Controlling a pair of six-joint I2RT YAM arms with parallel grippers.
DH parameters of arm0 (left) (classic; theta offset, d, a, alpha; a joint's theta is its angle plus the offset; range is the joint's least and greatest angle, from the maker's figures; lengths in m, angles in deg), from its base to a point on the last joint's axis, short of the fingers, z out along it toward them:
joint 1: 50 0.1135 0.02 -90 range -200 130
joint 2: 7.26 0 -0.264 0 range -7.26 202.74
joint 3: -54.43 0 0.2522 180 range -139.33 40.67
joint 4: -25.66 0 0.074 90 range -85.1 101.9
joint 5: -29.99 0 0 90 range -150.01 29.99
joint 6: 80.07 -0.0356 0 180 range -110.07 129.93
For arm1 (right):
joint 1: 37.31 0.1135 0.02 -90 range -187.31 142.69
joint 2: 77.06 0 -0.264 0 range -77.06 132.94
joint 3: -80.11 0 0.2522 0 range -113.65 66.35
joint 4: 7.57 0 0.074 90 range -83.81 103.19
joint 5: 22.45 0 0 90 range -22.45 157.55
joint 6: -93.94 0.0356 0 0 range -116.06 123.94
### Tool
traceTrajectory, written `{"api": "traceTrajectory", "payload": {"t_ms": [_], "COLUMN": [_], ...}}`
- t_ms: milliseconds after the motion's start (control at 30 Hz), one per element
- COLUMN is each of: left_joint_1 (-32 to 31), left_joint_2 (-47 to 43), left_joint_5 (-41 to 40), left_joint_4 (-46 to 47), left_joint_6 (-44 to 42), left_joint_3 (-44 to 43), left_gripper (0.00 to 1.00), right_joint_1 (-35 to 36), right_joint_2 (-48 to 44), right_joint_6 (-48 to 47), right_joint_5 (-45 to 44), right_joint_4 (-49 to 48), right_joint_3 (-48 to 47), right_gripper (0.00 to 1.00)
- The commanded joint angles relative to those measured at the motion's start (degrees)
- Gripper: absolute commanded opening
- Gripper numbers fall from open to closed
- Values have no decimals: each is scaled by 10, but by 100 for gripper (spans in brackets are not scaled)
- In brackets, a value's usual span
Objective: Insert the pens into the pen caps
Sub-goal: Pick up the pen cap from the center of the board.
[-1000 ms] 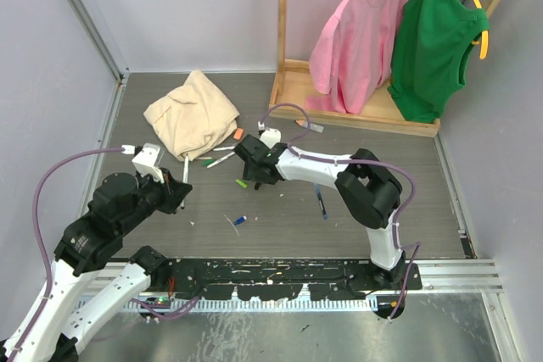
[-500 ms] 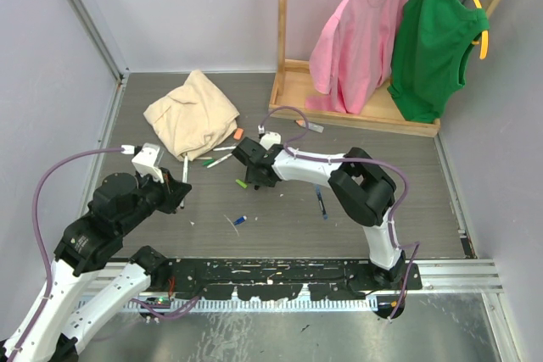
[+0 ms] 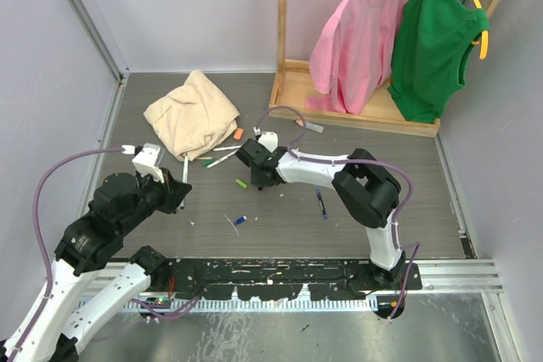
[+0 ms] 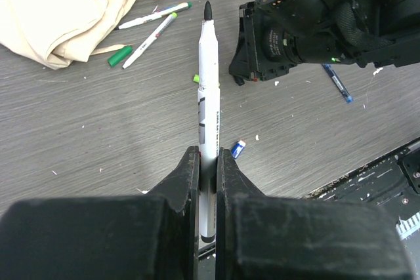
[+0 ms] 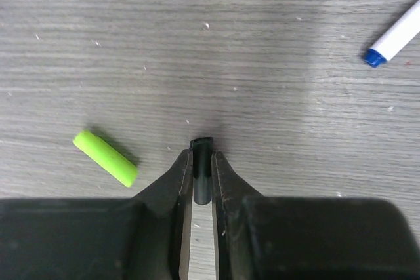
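Observation:
My left gripper (image 4: 208,162) is shut on a white pen (image 4: 209,96) whose black tip points away toward the right arm; it hovers at the table's left (image 3: 180,194). My right gripper (image 5: 201,170) is down at the table's middle (image 3: 259,181), its jaws closed on a small black pen cap (image 5: 201,159). A lime green cap (image 5: 105,157) lies just left of it. A blue cap (image 3: 240,220), an orange cap (image 3: 238,133), a dark green cap (image 4: 120,56) and two white pens (image 4: 154,16) lie loose. A blue pen (image 3: 321,203) lies to the right.
A crumpled beige cloth (image 3: 191,112) lies at the back left, next to the loose pens. A wooden clothes rack (image 3: 356,108) stands at the back right with a pink top (image 3: 361,36) and a green top (image 3: 437,40) hanging from it.
The right gripper's jaws have closed from open onto the black cap, and that arm shifted slightly. The left arm and its pen have held still.

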Motion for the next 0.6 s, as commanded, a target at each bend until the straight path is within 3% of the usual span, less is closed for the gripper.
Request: {"api": "traceTrajectory", "payload": {"t_ms": [0,200,567], "left_joint_1": [2,2,2], "left_joint_2": [7,13,19], "left_joint_5": [-3,2,2], "left_joint_4": [11,12,12], "left_joint_6": [-10,-10,-10], "left_joint_3": [0,0,0], "left_gripper": [0,0,0], "right_joint_1": [2,1,-2], "right_joint_2": [-68,-143,-227], "right_joint_6": [-120,-204,-151], "right_joint_5": [5,28,66], "right_joint_4": [-33,-36,-9], "right_joint_3": [35,119,237], "right_gripper": [11,12,17]}}
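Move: The black pen cap is already between the right hand's fingers, low over the board. About 5 cm to that hand's left and 2 cm farther out lies the green cap; the blue cap is some 6 cm left and 9 cm back, and the blue pen some 18 cm to the right and 4 cm back. From the left hand, which holds the white pen, the black cap is roughly 13 cm ahead, 17 cm right and 22 cm below. Keeping its pinch on the black cap, the right hand carries it diagonally back and to the right, about 10 cm in all and gathering speed, away from the green cap and towards the blue pen. It stays low over the board, rising about 2 cm and then sinking about 1 cm again, while the wrist turns some 15 degrees counter-clockwise and the fingers stay shut on the cap. ##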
